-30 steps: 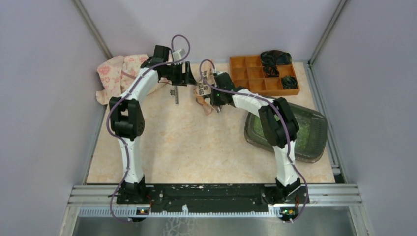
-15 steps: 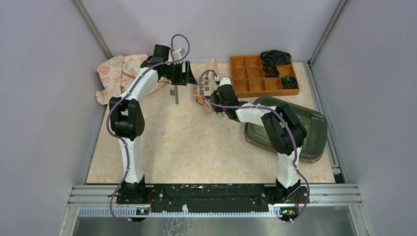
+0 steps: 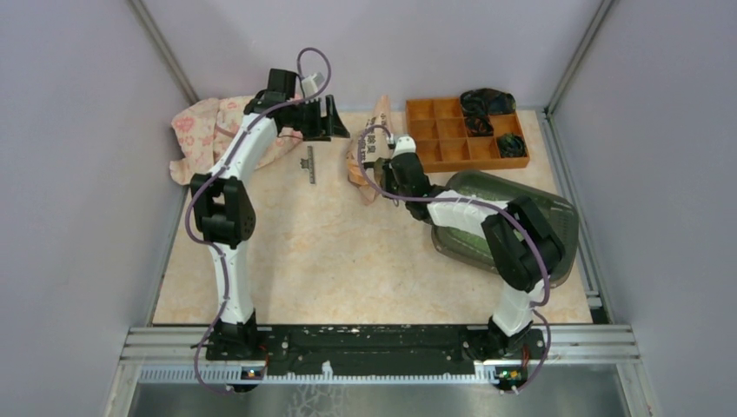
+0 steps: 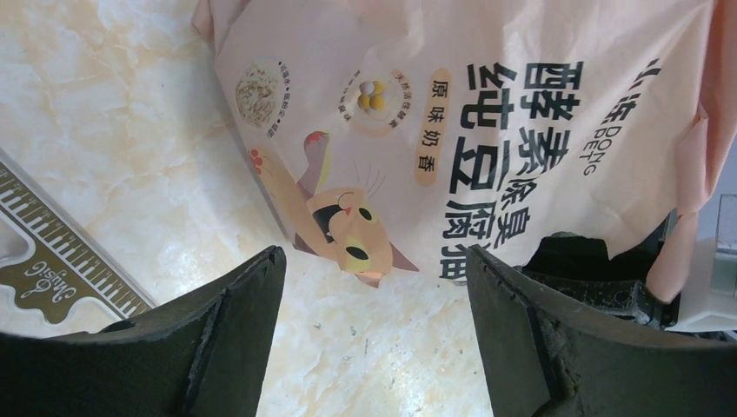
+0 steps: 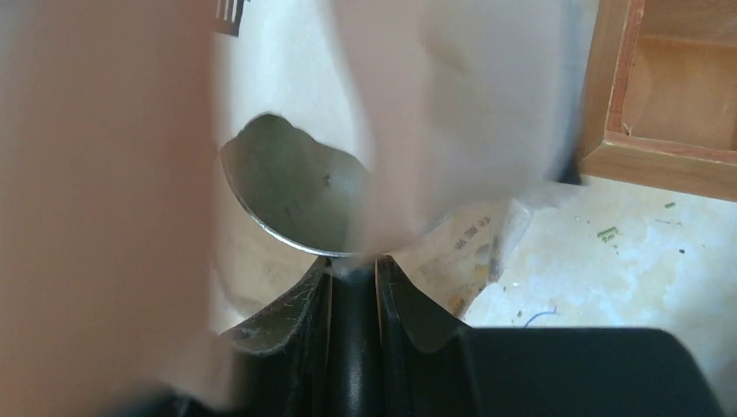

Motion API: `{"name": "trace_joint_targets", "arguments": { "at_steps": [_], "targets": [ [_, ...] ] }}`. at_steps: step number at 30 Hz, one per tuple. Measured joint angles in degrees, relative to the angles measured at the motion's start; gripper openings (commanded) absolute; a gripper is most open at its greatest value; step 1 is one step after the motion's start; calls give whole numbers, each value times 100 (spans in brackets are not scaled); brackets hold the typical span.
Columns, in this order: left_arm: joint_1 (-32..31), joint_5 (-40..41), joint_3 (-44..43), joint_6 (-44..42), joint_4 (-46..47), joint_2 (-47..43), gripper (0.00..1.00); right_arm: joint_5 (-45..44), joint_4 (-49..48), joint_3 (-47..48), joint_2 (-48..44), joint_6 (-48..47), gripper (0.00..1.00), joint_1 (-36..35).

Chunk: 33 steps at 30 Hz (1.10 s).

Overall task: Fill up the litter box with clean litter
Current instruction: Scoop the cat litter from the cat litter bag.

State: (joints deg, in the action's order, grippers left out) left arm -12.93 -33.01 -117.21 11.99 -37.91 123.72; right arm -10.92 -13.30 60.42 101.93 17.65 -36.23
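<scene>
The litter box [image 3: 556, 261] is a dark grey-green tray at the right, partly under my right arm. Light-green clean litter [image 3: 546, 228] shows in its right half. A pink printed bag [image 3: 368, 148] [image 4: 434, 113] stands at the back middle. My right gripper [image 3: 382, 163] [image 5: 354, 261] is shut on the dark handle of a grey scoop [image 5: 291, 187], whose bowl sits inside the bag's mouth. The bag's pink wall [image 5: 104, 174] blurs across that view. Just left of the bag, my left gripper [image 3: 334, 122] [image 4: 374, 254] hangs open, holding nothing.
An orange compartment tray [image 3: 434, 130] [image 5: 660, 87] with dark items stands at the back right, close to the bag. A ruler [image 3: 310, 165] [image 4: 52, 261] lies below my left gripper. A pink patterned cloth [image 3: 204, 130] lies at the back left. A few green grains [image 5: 608, 233] dot the tabletop.
My right arm has risen a little, with the scoop in the bag, and the bag now stands up taller. The left gripper rose a little.
</scene>
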Motion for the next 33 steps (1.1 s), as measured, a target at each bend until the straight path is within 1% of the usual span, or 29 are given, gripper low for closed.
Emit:
{"name": "trace_joint_targets", "arguments": {
  "at_steps": [2, 10, 13, 17, 27, 31, 33],
  "targets": [
    [0, 4, -79, 42, -31, 0, 82, 35, 186, 4, -122, 22, 0, -4],
    [0, 4, -223, 155, -70, -26, 82, 420, 1532, 339, -461, 197, 0, -22],
    [0, 2, -216, 173, -66, -33, 82, 490, 1976, 339, -765, 210, 0, -37],
    [0, 2, -177, 177, -70, -90, 82, 498, 2332, 306, -1266, 201, 0, -42],
    [0, 0, -177, 175, -63, -197, 82, 466, 2715, -680, -2581, 144, 0, -85],
    [0, -9, -177, 175, -50, -197, 82, 411, 3110, -1034, -3080, 205, 0, -188],
    [0, -31, -168, 181, -26, -197, 82, 350, 3432, -1150, -3475, 304, 0, -229]
  ]
}}
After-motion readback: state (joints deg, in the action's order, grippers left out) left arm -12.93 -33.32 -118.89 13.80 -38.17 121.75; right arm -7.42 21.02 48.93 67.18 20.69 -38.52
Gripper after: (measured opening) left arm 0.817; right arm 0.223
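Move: The litter box, where the scoop held by the right hand is taken, has its middle about 28 cm to that hand's right, 10 cm back and some 8 cm below. The litter bag stands close by, roughly 6 cm ahead and 4 cm left, and the wooden organizer some 14 cm ahead and 19 cm right, about 8 cm lower. From the left hand, the litter box lies some 36 cm right, 19 cm back and 16 cm below. Back and to the right, about 15 cm by 7 cm, the right hand draws the scoop out of the bag's mouth towards the litter box, rising some 6 cm before dipping slightly. It keeps its grip on the handle, and the scoop's front tips down by about 10 degrees. The empty left hand, still open, rises 3 cm beside the bag. ##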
